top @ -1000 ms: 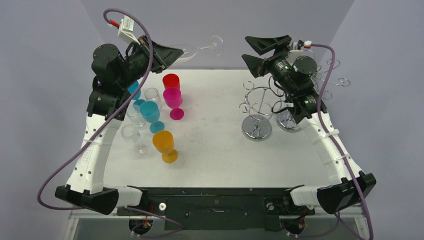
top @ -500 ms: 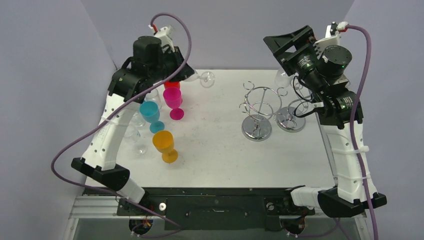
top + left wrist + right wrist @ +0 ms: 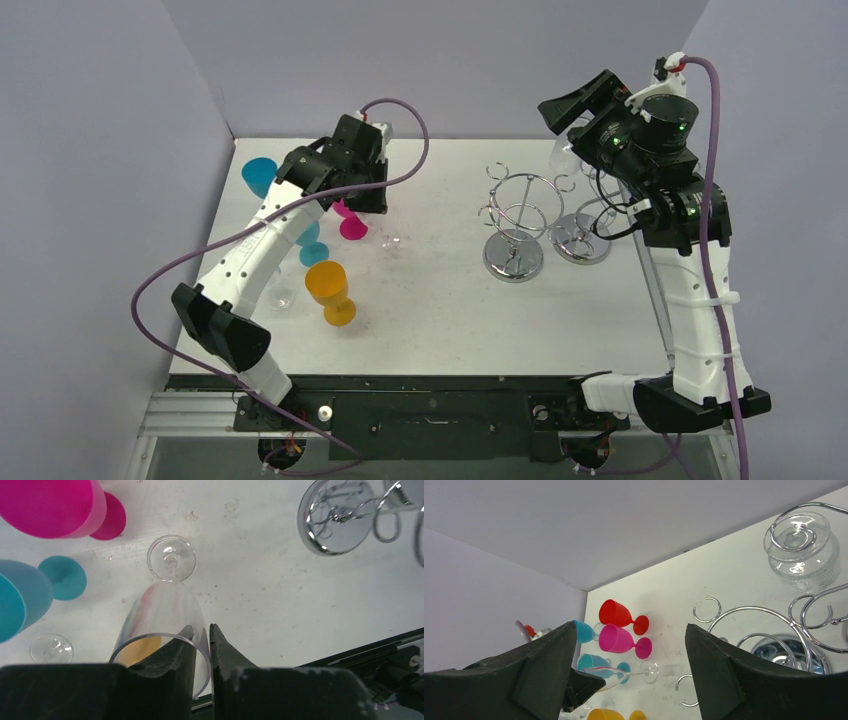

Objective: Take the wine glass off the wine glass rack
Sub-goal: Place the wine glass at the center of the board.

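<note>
My left gripper (image 3: 202, 635) is shut on the rim of a clear wine glass (image 3: 165, 607), one finger inside the bowl and one outside. The glass points foot-down, its foot (image 3: 171, 557) still several centimetres above the white table; the foot does not touch the table yet. From above, the left gripper (image 3: 365, 195) is beside the magenta goblet, with the glass foot (image 3: 391, 240) below it. Two chrome wine glass racks (image 3: 513, 215) (image 3: 580, 238) stand right of centre. Another clear glass (image 3: 801, 550) hangs on the far rack. My right gripper (image 3: 630, 626) (image 3: 580, 108) is open and empty, raised above the racks.
Goblets stand to the left of the held glass: magenta (image 3: 350, 226), teal (image 3: 305, 240), blue (image 3: 259, 172), orange (image 3: 329, 287), and a red one (image 3: 621, 614). Clear glasses (image 3: 280, 297) stand by the left edge. A rack base (image 3: 332, 517) lies right of the held glass.
The left arm has swung forward and down, turning the held glass from level in the air to foot-down by the magenta goblet. The right arm has moved a short way across and dipped slightly.
</note>
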`<state>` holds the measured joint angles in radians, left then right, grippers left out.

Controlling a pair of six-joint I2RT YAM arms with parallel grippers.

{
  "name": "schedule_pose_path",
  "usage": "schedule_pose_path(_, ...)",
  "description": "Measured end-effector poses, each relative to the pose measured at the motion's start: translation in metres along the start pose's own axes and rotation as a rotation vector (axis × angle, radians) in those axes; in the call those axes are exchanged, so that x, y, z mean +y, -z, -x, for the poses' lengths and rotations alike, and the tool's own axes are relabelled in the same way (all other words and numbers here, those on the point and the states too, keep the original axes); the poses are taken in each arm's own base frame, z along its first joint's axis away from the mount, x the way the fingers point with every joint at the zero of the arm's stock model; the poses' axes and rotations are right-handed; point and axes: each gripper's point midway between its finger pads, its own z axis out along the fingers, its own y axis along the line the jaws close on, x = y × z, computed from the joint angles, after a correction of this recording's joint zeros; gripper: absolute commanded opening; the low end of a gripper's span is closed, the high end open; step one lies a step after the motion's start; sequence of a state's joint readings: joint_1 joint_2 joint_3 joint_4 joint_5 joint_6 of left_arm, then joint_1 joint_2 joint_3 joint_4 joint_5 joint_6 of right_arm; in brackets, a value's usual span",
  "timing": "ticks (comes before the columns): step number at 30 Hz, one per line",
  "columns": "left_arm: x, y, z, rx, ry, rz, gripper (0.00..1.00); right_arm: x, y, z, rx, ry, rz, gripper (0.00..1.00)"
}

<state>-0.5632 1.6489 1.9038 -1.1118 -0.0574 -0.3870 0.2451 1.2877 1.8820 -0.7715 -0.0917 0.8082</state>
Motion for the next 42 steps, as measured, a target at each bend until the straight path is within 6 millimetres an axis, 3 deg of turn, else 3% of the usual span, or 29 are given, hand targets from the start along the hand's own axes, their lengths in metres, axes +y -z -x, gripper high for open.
schedule_pose_path(7, 0.026, -0.034, -0.058, 0.176, -0.029, 0.089, 0.0, -0.009, 0.0, 0.004, -0.014, 0.017, -0.029, 0.75)
schedule_pose_path(13, 0.036, -0.044, -0.078, 0.233, -0.039, 0.117, 0.0, -0.012, 0.0, 0.006, -0.024, 0.023, -0.042, 0.75)
schedule_pose_path(18, 0.045, -0.048, -0.082, 0.243, -0.029, 0.133, 0.0, -0.017, -0.003, 0.001, -0.012, 0.023, -0.054, 0.75)
schedule_pose_path(31, 0.07, -0.048, -0.065, 0.208, 0.016, 0.162, 0.0, -0.02, -0.002, -0.002, -0.008, 0.022, -0.057, 0.75)
schedule_pose_path(37, 0.071, -0.047, -0.055, 0.187, 0.015, 0.153, 0.1, -0.02, -0.002, -0.002, -0.01, 0.022, -0.056, 0.75)
schedule_pose_path(42, 0.072, -0.05, -0.055, 0.195, 0.007, 0.151, 0.11, -0.023, -0.004, -0.004, -0.004, 0.021, -0.061, 0.75)
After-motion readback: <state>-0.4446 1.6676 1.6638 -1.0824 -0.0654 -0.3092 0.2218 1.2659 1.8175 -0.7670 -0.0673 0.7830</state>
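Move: The left hand holds the clear wine glass by its rim, roughly 24 cm above the free spot on the board where it will be set, some 8 cm to the hand's left and level fore and aft. Around that spot, the magenta glass is about 9 cm farther out, the teal glass 10 cm to the left, the orange glass 12 cm nearer the base and 4 cm left. From the right hand, the spot is about 35 cm left, 44 cm below. Still pinching the clear glass by its rim, the left hand lowers it foot first onto the board, quickly at first, about 9 cm down while easing back and left and tipping the fingers some 15 degrees steeper. It then stops sinking and carries the glass on, 3 cm left and 3 cm forward, into the gap beside the teal and orange glasses; the fingers stay shut. ##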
